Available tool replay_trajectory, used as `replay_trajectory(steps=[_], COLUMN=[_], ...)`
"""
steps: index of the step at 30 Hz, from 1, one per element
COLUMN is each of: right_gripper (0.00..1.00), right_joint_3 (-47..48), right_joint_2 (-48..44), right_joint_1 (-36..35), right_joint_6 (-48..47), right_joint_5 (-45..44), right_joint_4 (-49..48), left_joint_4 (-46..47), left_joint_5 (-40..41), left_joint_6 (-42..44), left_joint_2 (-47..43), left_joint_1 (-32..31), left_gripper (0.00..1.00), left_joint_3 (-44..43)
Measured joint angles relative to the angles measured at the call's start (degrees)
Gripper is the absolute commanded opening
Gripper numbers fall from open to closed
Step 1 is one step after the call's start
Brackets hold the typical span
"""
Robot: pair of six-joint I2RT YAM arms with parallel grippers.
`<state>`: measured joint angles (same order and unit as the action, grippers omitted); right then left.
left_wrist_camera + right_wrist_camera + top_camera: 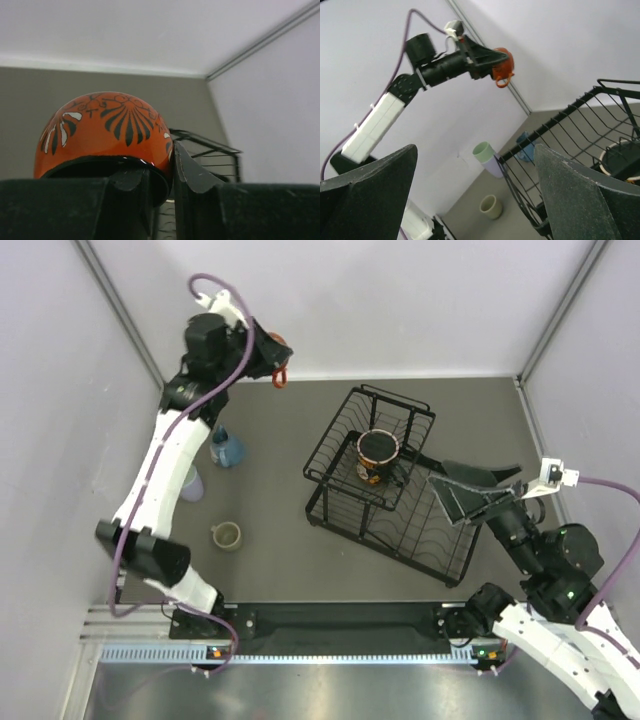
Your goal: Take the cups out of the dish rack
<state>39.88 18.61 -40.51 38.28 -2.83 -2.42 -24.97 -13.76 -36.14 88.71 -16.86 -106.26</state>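
My left gripper (272,352) is raised near the back wall, shut on the rim of the small orange cup (280,373). Up close the orange cup (105,130) shows black and white patterning, with one finger inside and one outside the rim. The black wire dish rack (390,485) holds the red patterned mug (378,455) on its upper tier. My right gripper (450,485) hovers open over the rack's right side with nothing in it. In the right wrist view the right gripper (475,195) frames the mint-green and lavender tumbler (496,167).
On the table left of the rack stand the blue mug (228,448), the mint-green and lavender tumbler (190,483), partly behind the left arm, and the beige mug (227,536). White walls close in the back and both sides.
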Motion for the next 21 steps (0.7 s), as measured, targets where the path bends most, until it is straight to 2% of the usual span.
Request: replay_trajectory(steps=[4,10,21], right_gripper=[1.00,1.00,1.00], right_joint_3=[0.0,0.4,0.4], right_joint_2=[-0.9,-1.0,-0.1], right_joint_1=[0.0,0.0,0.0], right_joint_6=[-2.3,-5.6,-6.8], right_joint_5=[-1.1,-4.1,-6.8], right_joint_4=[3.5,9.5,11.7], left_joint_4=[-3.4,-8.6,-7.9], left_joint_5=[4.9,11.7,13.4], left_joint_6=[6.1,10.1,12.4], left_joint_2=[11.0,25.0,34.6], left_joint_1=[0.0,0.2,1.5], left_gripper=[0.00,0.00,0.00], left_joint_3=[-0.7,-0.7,-5.0])
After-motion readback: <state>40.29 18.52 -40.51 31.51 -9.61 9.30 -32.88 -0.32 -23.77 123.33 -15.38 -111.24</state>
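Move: The left hand already holds the orange cup high up; the clear patch of table it is being taken to lies about 14 cm ahead, 3 cm left and some 41 cm below. The blue cup stands roughly 8 cm ahead and 18 cm left of the hand, the lavender-green stack 2 cm back and 28 cm left, and the beige cup 17 cm back and 22 cm left, all well below. From the empty right hand, the dark patterned cup in the rack is around 24 cm ahead, 10 cm left and 29 cm below. The left hand keeps its pinch on the orange cup and brings it about 30 cm down and 12 cm forward towards the clear table to the right of the blue cup, dropping fast at first, then easing off, while the wrist rolls its left side up and tips the fingers some 30 degrees further down. Meanwhile the right hand, empty and still wide open, sinks about 5 cm with a little forward, turning slightly clockwise and tipping down as it nears the patterned cup in the rack. ##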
